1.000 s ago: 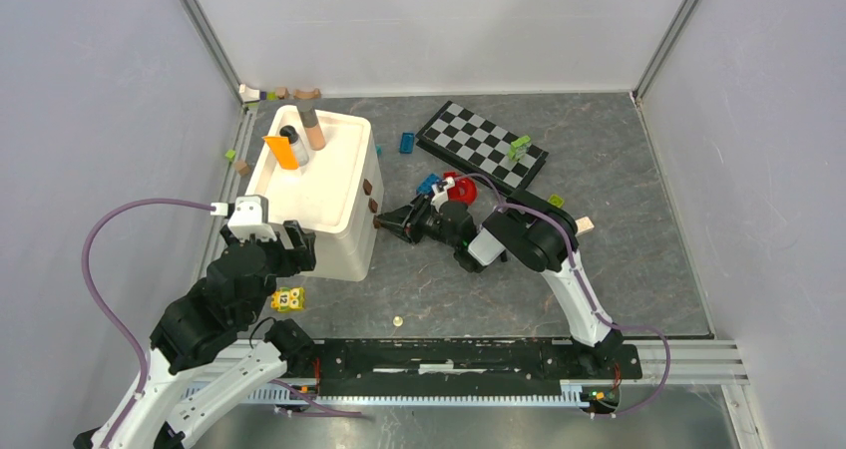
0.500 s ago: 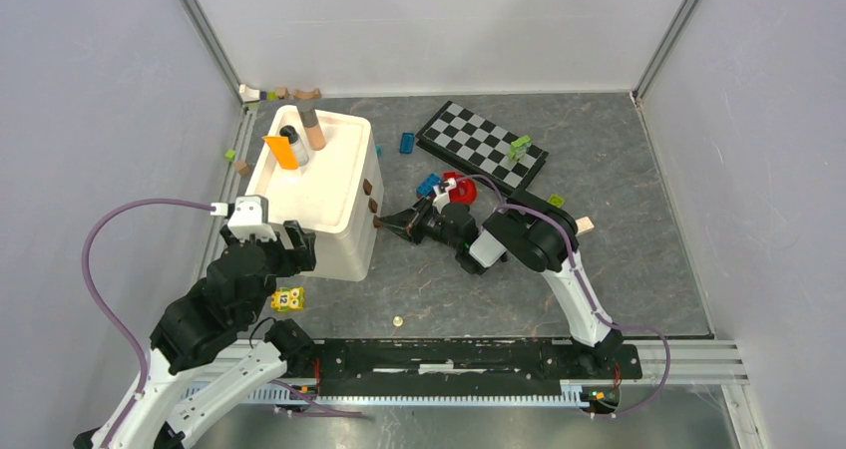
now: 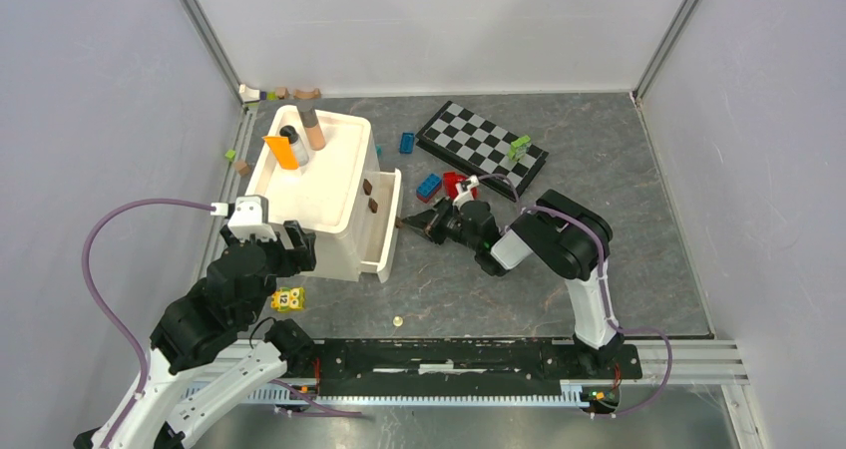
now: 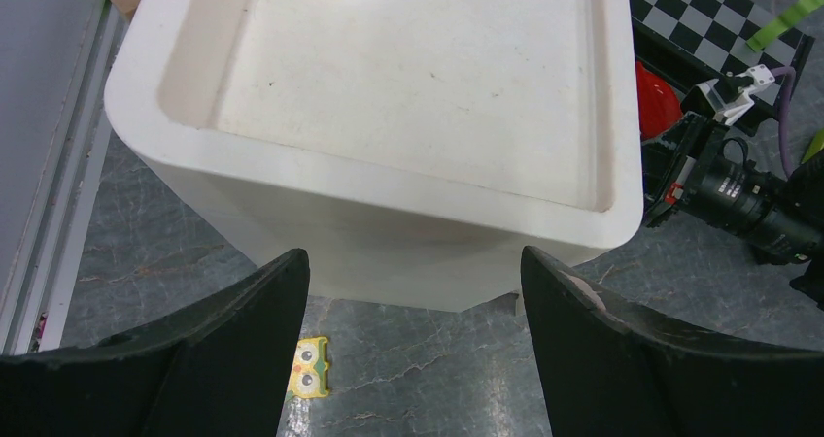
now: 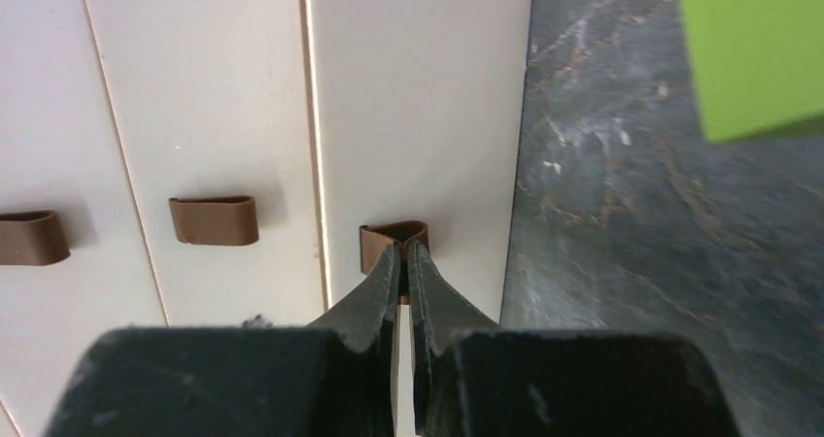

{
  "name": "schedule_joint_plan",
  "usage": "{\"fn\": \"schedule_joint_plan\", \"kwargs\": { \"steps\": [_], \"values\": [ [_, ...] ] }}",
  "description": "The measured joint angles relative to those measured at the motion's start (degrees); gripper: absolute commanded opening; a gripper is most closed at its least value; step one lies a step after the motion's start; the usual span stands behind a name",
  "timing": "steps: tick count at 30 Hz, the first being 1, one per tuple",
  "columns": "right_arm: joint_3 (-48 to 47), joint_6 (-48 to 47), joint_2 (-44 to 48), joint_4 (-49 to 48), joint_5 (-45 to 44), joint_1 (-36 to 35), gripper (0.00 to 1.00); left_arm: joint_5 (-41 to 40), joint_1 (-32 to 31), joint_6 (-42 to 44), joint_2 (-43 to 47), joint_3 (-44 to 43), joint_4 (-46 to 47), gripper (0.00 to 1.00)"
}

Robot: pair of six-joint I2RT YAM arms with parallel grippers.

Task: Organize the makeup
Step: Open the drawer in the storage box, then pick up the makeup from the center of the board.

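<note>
A white drawer box [image 3: 329, 210] stands at the left. On its top tray [image 4: 408, 78] stand an orange tube [image 3: 281, 152], a dark-capped bottle [image 3: 291, 140] and a beige tube [image 3: 313, 130] of makeup. My right gripper [image 3: 409, 222] is shut on the brown handle [image 5: 394, 235] of the lowest drawer [image 3: 384, 227], which stands pulled out to the right. In the right wrist view my right gripper [image 5: 403, 254] pinches that handle's loop. My left gripper [image 4: 415, 262] hangs open above the box's near corner, holding nothing. Other makeup is out of view.
Two more brown handles [image 5: 214, 219] sit on the shut drawers. A checkerboard [image 3: 482, 146], blue bricks [image 3: 407, 142], a red piece [image 3: 457, 183] and a green brick [image 3: 519, 148] lie to the right of the box. A yellow owl tile [image 3: 289, 297] lies by the left arm.
My right gripper closed on the lowest drawer's handle and drew back to the right, sliding that drawer partly out. The left arm has not moved.
</note>
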State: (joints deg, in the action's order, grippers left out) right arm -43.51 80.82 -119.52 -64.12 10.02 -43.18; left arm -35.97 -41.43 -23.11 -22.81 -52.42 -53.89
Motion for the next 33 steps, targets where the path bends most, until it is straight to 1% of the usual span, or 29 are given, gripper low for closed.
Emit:
{"fn": "schedule_joint_plan", "kwargs": {
  "steps": [3, 8, 12, 13, 15, 17, 21, 24, 30, 33],
  "values": [
    [2.23, -0.33, 0.92, -0.33, -0.26, 0.5, 0.07, 0.0, 0.0, 0.0, 0.0, 0.0, 0.0, 0.86],
    [7.52, -2.51, 5.07, -0.92, -1.84, 1.42, 0.07, 0.0, 0.0, 0.0, 0.0, 0.0, 0.0, 0.86],
    [10.6, -4.94, 8.11, -0.17, -3.04, 2.54, 0.09, 0.0, 0.0, 0.0, 0.0, 0.0, 0.0, 0.86],
    [11.21, -5.77, 9.07, 0.46, -3.28, 2.89, 0.12, 0.0, 0.0, 0.0, 0.0, 0.0, 0.0, 0.86],
    [11.67, -7.34, 10.4, 1.81, -3.82, 3.39, 0.25, 0.0, 0.0, 0.0, 0.0, 0.0, 0.0, 0.86],
    [11.67, -9.51, 11.56, 4.13, -4.22, 3.87, 0.34, 0.0, 0.0, 0.0, 0.0, 0.0, 0.0, 0.86],
    [10.34, -16.28, 14.56, 13.22, -5.4, 4.7, 0.47, 0.0, 0.0, 0.0, 0.0, 0.0, 0.0, 0.86],
    [7.43, -23.04, 17.46, 21.7, -7.1, 5.29, 0.52, 0.0, 0.0, 0.0, 0.04, 0.0, 0.0, 0.86],
    [2.19, -36.3, 24.52, 38.64, -12.17, 7.39, 0.53, 0.0, 0.0, 0.0, 0.57, 0.0, 0.0, 0.86],
    [-0.61, -42.18, 26.1, 48.22, -15.15, 9.16, 0.54, -0.02, 0.0, 0.0, 0.66, 0.0, 0.0, 0.86]
  ]
}}
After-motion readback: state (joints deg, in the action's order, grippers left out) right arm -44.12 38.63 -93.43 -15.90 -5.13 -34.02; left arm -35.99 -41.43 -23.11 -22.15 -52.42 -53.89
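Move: The bottom drawer's brown handle is already between the right hand's fingertips, straight at the hand point. The middle drawer's handle sits about 5 cm to its left and 5 cm above, level fore-and-aft. Ahead and to the right, some 2 cm lower, lie the blue brick (7 ahead, 6 right), the green cube (4 ahead, 8 right) and the red toy (8 ahead, 12 right). From the left hand, the pulled handle is roughly 14 cm ahead, 23 right and 20 below. The bottom drawer, already part-way out, is drawn on to the right by its handle, still pinched in the right fingers, for about 5 cm at near-constant height. The fingers then open to about half and let go, and the hand carries on right and somewhat forward, away from the handle, rolling its left side down some 45 degrees. ##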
